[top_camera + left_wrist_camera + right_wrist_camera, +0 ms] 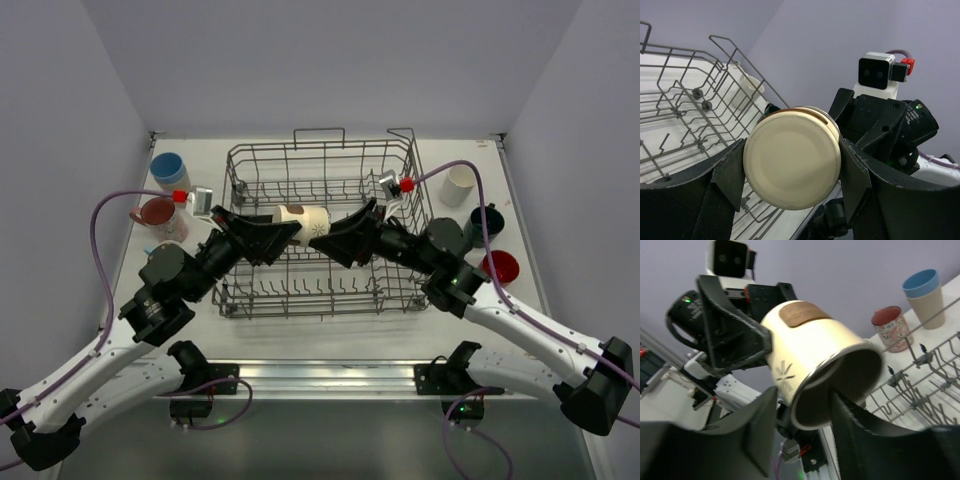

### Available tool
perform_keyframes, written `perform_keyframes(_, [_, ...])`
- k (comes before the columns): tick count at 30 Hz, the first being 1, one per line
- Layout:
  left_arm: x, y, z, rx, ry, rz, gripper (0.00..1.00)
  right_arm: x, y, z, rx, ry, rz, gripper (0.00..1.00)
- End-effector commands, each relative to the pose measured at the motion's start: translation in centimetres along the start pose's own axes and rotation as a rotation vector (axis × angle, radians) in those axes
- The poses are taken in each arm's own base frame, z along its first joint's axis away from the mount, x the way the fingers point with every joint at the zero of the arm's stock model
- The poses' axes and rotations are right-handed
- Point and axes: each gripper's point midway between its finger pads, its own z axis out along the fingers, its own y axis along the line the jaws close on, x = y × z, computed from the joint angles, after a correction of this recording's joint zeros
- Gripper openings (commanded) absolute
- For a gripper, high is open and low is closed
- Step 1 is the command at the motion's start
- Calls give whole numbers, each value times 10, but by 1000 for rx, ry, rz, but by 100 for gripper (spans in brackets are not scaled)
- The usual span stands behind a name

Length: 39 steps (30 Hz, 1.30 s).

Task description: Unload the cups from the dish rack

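A cream cup (303,220) with a brown patch and a star mark is held on its side above the grey wire dish rack (320,292). My left gripper (287,230) is shut on its base end, which fills the left wrist view (792,157). My right gripper (336,240) is open at the cup's mouth (840,385). One finger (860,425) is inside the mouth and the other (757,430) is outside the wall, with a small gap. The rack also shows in the left wrist view (685,100) and the right wrist view (925,385).
On the table left of the rack stand a blue cup (168,168) and a red mug (158,213). Right of the rack stand a white cup (460,184), a dark teal mug (484,222) and a red cup (499,267).
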Motion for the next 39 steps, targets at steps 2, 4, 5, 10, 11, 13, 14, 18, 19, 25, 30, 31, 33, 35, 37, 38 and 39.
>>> perform_keyframes(2, [-21,-26,0,121,-98,-66,16,-37,33,0,-109,-134,-41,39])
perform_keyframes(4, [-17,-24,2,124,-93,-78,17,-41,34,-1,-113,-155,-42,27])
perform_keyframes(5, [-14,-23,4,124,-85,-81,18,-44,36,-1,-119,-167,-42,22])
perform_keyframes(10, [-4,-18,9,112,-56,-68,45,-54,42,-7,-125,-215,-60,0])
perform_keyframes(11, [-2,-15,10,102,-48,-60,65,-52,34,-7,-79,-206,-56,0])
perform_keyframes(13, [-3,-13,10,83,-38,-27,84,-63,33,-13,-27,-224,-101,0])
perform_keyframes(14, [-4,-11,10,74,-38,-14,97,-70,27,-16,26,-245,-117,0])
perform_keyframes(18, [-15,-8,10,20,-44,75,100,-89,8,-33,223,-243,-184,0])
perform_keyframes(19, [-14,-3,9,-1,-33,87,100,-94,6,-38,249,-250,-208,0])
perform_keyframes(25, [-20,11,0,-74,-46,176,100,-123,-37,-74,499,-257,-253,0])
perform_keyframes(30, [-3,44,-13,-194,58,323,100,-175,-132,-154,1108,-280,-330,0])
perform_keyframes(31, [6,52,-18,-216,98,337,100,-185,-150,-172,1185,-285,-316,0])
perform_keyframes(33, [20,63,-23,-227,146,372,100,-195,-182,-184,1286,-254,-295,0])
perform_keyframes(35, [32,72,-30,-236,189,393,100,-211,-209,-210,1388,-251,-266,0])
perform_keyframes(37, [39,79,-37,-245,215,413,100,-222,-245,-217,1456,-197,-231,0])
perform_keyframes(38, [42,81,-39,-242,229,429,100,-241,-251,-230,1494,-211,-223,0])
perform_keyframes(39, [45,79,-40,-227,245,437,100,-243,-266,-236,1528,-186,-209,0])
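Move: The cream cup is in the left hand's grip, its middle about 2 cm ahead of that hand, 2 cm to its right and 1 cm up. From the right hand, part-open at the rim, the cup's middle lies some 4 cm left, 1 cm ahead and 2 cm up. On the table, about 25 cm below the right hand, the white mug stands some 35 cm right and 16 cm ahead, the green mug roughly 43 cm right and 6 cm ahead. Right pinches the cup's rim, left opens, then right carries it about 40 cm right-and-forward beyond the white mug. ##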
